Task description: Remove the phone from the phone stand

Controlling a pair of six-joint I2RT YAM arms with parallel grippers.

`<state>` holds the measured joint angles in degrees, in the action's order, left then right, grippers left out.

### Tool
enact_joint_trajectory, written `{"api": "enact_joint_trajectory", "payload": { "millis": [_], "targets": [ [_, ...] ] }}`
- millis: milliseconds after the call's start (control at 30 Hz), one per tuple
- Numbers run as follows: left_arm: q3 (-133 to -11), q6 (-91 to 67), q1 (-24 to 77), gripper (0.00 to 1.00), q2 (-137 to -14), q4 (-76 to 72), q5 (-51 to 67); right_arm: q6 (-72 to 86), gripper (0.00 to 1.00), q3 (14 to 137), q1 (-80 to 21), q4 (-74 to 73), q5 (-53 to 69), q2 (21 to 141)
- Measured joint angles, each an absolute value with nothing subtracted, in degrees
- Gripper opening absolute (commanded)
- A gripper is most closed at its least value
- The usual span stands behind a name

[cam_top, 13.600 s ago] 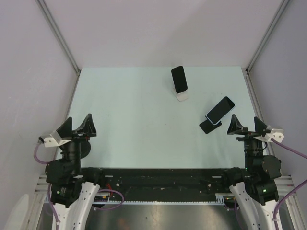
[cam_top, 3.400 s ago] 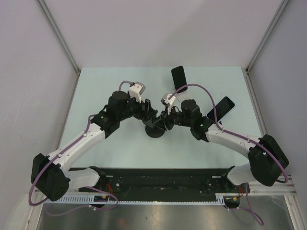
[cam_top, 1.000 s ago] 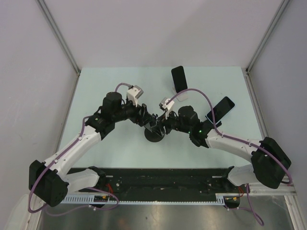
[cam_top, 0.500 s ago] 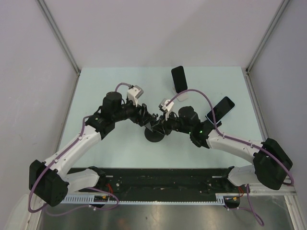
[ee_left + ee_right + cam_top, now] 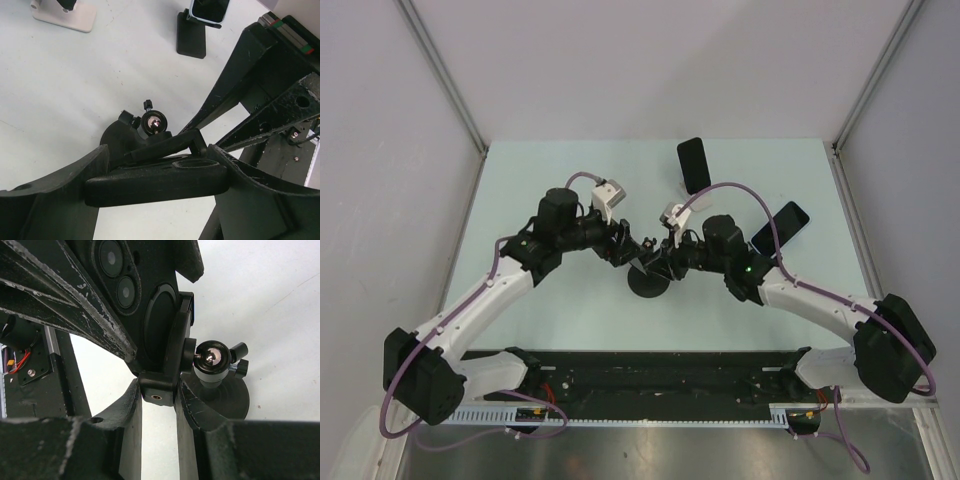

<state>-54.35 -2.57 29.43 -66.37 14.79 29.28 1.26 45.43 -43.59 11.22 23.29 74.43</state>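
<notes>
A black phone (image 5: 150, 182) lies edge-on across my left gripper (image 5: 159, 175), whose fingers press on both its long sides. Its back, with two camera lenses (image 5: 116, 274), fills the top of the right wrist view. The phone stand has a round black base (image 5: 650, 283), a shiny ball joint (image 5: 212, 357) and a black holder bracket (image 5: 159, 386). My right gripper (image 5: 159, 396) is shut on that bracket. Both grippers meet over the base mid-table, the left gripper (image 5: 634, 246) just above the right gripper (image 5: 657, 262).
A second dark phone leans on a white stand (image 5: 698, 200) at the back of the table. Another phone (image 5: 780, 227) rests on a black stand at the right, close behind my right forearm. Grey walls close in the table on three sides.
My right gripper has closed onto the stand's bracket. In the last second both wrists and the stand have shifted slightly to the right. The left grip on the phone is unchanged in that second.
</notes>
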Motion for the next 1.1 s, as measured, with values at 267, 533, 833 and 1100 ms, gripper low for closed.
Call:
{"api": "enact_joint_trajectory", "payload": {
  "millis": [267, 533, 833, 1100],
  "targets": [
    [-54.8, -2.4, 29.4, 0.00, -66.5, 16.1, 30.3, 0.9, 0.00, 45.4, -41.5, 10.8, 28.0, 74.4],
    [-54.9, -2.5, 29.5, 0.00, -66.5, 16.9, 30.5, 0.4, 0.00, 45.4, -40.2, 10.5, 30.8, 74.4],
    [-54.9, -2.6, 29.5, 0.00, -66.4, 17.1, 30.7, -0.1, 0.22, 45.4, -39.9, 10.4, 31.8, 74.4],
    [-55.3, -3.0, 29.6, 0.00, -67.0, 18.0, 30.6, 1.5, 0.65, 45.4, -39.4, 9.6, 31.9, 74.3]
  ]
}}
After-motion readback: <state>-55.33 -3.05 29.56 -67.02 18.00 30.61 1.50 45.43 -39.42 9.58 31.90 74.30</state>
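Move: The right fingers are already shut on the end of the phone stand's clamp, which sits at the hand point. From there the ball joint is about 4 cm ahead, 2 cm left and 1 cm higher. The round base lies about 4 cm ahead, 3 cm left and 11 cm down. The left hand keeps hold of the phone; from this hand the clamp end lies some 3 cm back, 7 cm right and 4 cm lower. The right fingers' pinch on the clamp end goes on while the hand eases about 1 cm to its right, turning some 5 degrees counter-clockwise; only at the very end do they spread, to about half open, and let go of the clamp end. The left hand keeps its hold on the phone and edges back barely 1 cm. ##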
